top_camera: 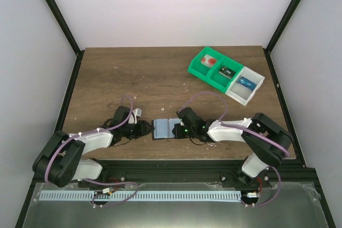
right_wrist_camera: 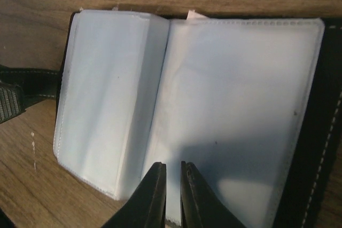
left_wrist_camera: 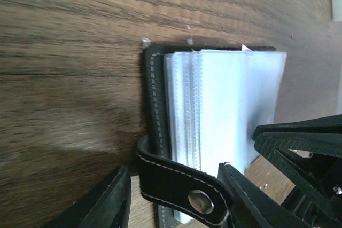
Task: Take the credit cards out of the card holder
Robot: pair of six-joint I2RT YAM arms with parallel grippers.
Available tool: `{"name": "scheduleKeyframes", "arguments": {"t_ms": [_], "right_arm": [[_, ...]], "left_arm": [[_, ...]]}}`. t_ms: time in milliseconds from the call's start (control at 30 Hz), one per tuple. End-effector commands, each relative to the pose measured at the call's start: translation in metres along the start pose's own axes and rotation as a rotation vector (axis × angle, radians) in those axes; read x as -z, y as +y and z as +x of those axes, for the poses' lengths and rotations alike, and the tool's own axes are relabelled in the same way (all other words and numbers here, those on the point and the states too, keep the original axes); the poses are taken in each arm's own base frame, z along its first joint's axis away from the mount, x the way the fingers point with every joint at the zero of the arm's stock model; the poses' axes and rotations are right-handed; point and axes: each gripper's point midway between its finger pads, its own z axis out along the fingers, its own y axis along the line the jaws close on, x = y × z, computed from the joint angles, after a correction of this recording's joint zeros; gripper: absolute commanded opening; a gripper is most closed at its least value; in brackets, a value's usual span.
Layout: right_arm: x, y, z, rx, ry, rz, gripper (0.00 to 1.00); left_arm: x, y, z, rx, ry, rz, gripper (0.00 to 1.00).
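Observation:
The card holder (top_camera: 164, 128) lies open on the wooden table between both grippers, its pale plastic sleeves (right_wrist_camera: 230, 94) fanned out and looking blank. Its black snap strap (left_wrist_camera: 181, 185) runs between the fingers of my left gripper (left_wrist_camera: 179, 198), which stands open: the right finger touches the strap's end and the left finger (left_wrist_camera: 109, 201) is apart from it. My right gripper (right_wrist_camera: 172, 185) rests over the sleeves at the holder's near edge, its jaws almost together with nothing seen pinched. Three small credit cards lie in the trays: red (top_camera: 209, 61), dark (top_camera: 226, 71), blue (top_camera: 246, 83).
A green compartment tray (top_camera: 199, 63) joined to a white one (top_camera: 255, 86) stands at the back right. Black frame posts and white walls close in the table's sides. Bare wood (top_camera: 133, 78) stretches behind the holder.

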Motion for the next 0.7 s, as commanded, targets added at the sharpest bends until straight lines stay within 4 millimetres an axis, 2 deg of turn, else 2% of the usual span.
{"name": "scheduleKeyframes", "arguments": {"t_ms": [0,67,133,233,333,400,500,667], "right_arm": [[0.008,0.015,-0.002,0.019,0.015,-0.035,0.10],[0.006,0.014,-0.001,0.016,0.016,-0.036,0.10],[0.002,0.010,0.002,0.012,0.020,-0.032,0.10],[0.001,0.006,0.009,0.002,0.033,-0.030,0.10],[0.006,0.006,0.013,-0.001,0.027,-0.040,0.10],[0.013,0.010,0.010,0.012,0.014,-0.053,0.12],[0.026,0.020,0.000,0.036,-0.023,-0.079,0.22],[0.038,0.038,-0.013,0.056,-0.044,-0.119,0.42]], "left_arm": [[-0.006,-0.014,-0.002,-0.022,-0.007,0.053,0.47],[-0.009,-0.012,-0.001,-0.008,0.003,0.048,0.46],[-0.012,-0.013,-0.001,-0.001,0.013,0.056,0.39],[-0.011,-0.023,0.000,-0.002,0.032,0.087,0.18],[-0.001,-0.038,-0.003,-0.021,0.010,0.120,0.00],[0.006,-0.046,-0.005,-0.032,-0.012,0.145,0.00],[0.013,-0.055,-0.007,-0.047,-0.029,0.179,0.00],[0.014,-0.059,-0.004,-0.055,-0.013,0.193,0.00]]}}
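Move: The card holder's black snap strap already stands between the left hand's open fingers, its middle about 1 cm right of them and 1 cm lower. The open card holder's middle lies roughly 9 cm to the left hand's right, level with it and about 2 cm below; the right gripper's fingertips are some 12 cm right and 1 cm back. From the right hand, the holder's middle is about 3 cm left, 1 cm ahead and slightly below, the strap some 11 cm left and 1 cm ahead. Ease the left gripper just over 1 cm right and a touch down so the snap strap sits between its fingers, shut them to pinch the strap, then pull it up about 4 cm while drifting another 1 cm right. Meanwhile draw the right gripper back about 1 cm from over the clear sleeves, then raise it some 3 cm as its fingers part. ##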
